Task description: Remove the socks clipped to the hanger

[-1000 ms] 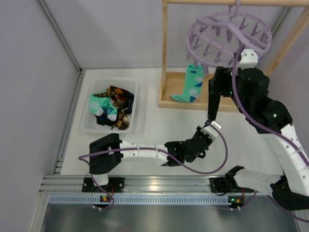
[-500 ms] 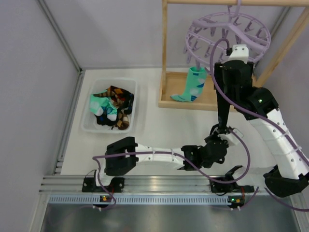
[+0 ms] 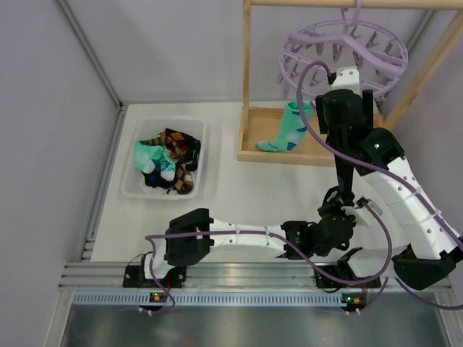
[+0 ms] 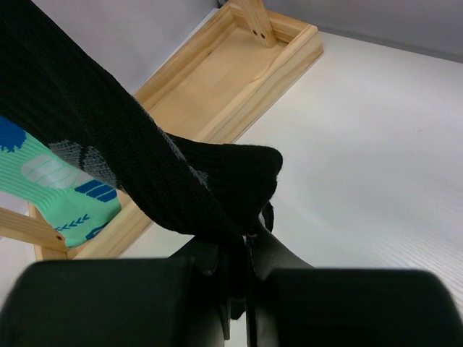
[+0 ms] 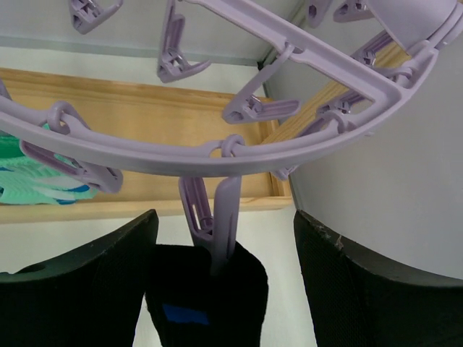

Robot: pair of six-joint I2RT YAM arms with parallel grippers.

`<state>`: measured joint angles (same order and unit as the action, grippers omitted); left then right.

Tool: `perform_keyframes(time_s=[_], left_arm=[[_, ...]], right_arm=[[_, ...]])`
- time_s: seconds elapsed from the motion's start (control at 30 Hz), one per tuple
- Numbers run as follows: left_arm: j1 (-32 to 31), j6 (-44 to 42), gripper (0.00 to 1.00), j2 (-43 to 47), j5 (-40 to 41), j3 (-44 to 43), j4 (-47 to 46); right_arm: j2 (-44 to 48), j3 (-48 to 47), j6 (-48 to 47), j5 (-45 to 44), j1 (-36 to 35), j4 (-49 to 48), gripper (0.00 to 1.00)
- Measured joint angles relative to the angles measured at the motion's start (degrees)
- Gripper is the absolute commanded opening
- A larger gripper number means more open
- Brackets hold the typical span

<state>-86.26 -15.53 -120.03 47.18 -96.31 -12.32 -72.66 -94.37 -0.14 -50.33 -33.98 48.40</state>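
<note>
The pale-purple hanger (image 3: 341, 49) (image 5: 239, 148) hangs from the wooden rack at the top right. A dark sock (image 3: 338, 170) (image 5: 206, 296) with a blue patch hangs from one of its clips (image 5: 217, 213). My right gripper (image 3: 347, 78) (image 5: 224, 282) is open, one finger (image 5: 79, 289) on each side of that clip and the sock's cuff. My left gripper (image 3: 337, 215) (image 4: 242, 238) is shut on the dark sock's lower end (image 4: 145, 166), well above the table. A mint-green sock (image 3: 289, 129) (image 4: 54, 184) hangs from another clip.
A white bin (image 3: 204, 144) at the left holds several removed socks. The rack's wooden base tray (image 3: 253, 153) (image 4: 217, 94) and uprights stand under the hanger. A grey wall lies close on the right.
My left arm has swung right and nearer, drawing the dark sock's lower end with it. My right gripper has turned and moved slightly down at the hanger's rim, round the clip.
</note>
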Motion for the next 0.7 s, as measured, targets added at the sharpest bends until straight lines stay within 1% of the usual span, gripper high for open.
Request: perform_keyframes(time_s=[0.13, 0.27, 0.37, 0.5, 0.57, 0.67, 0.7], left_arm=[[-0.15, -0.59, 0.00, -0.28, -0.24, -0.85, 0.02], [-0.15, -0.72, 0.00, -0.28, -0.44, -0.96, 0.22], [-0.15, -0.72, 0.00, -0.28, -0.46, -0.98, 0.37], [-0.15, -0.70, 0.00, -0.28, -0.72, -0.98, 0.39], [-0.15, -0.70, 0.00, -0.28, -0.85, -0.98, 0.39], [-0.15, -0.61, 0.00, -0.28, -1.01, -0.98, 0.39], [-0.15, -0.44, 0.00, -0.28, -1.09, -0.98, 0.39]], right_arm=[[-1.25, 1.14, -1.07, -0.92, -0.02, -2.62, 0.73], [-1.44, 4.46, -3.65, -3.72, -0.04, -7.13, 0.72], [-1.44, 6.32, -5.49, -5.38, -0.04, -10.78, 0.70], [-1.51, 7.89, -7.61, -6.91, -0.04, -14.34, 0.60], [-1.68, 8.11, -8.37, -7.45, -0.04, -15.80, 0.57], [-2.21, 8.11, -9.44, -8.33, -0.04, -17.44, 0.47], [-2.43, 8.11, -9.77, -8.59, -0.04, -17.84, 0.41]])
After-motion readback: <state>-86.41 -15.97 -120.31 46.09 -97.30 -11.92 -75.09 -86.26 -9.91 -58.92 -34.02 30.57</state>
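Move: The clip holding the black sock on the hanger's near rim sits about 4 cm ahead of the right hand, 1 cm right and 1 cm lower, between the open fingers' line. The next clip, empty, is some 7 cm to the hand's left and 6 cm ahead; the teal sock hangs roughly 14 cm left, 6 cm ahead and 8 cm down. From the left hand, the sock's clip lies about 18 cm ahead, straight in line, some 15 cm up. Slide the right gripper about 3 cm forward, dipping roughly 1 cm at first and then levelling off, so the fingers straddle the black sock's clip. Tilt the wrist some 10 degrees, left side dipping and turning slightly clockwise, and begin closing around the clip, stopping about half open. Keep the left gripper still, shut on the sock's toe end. ##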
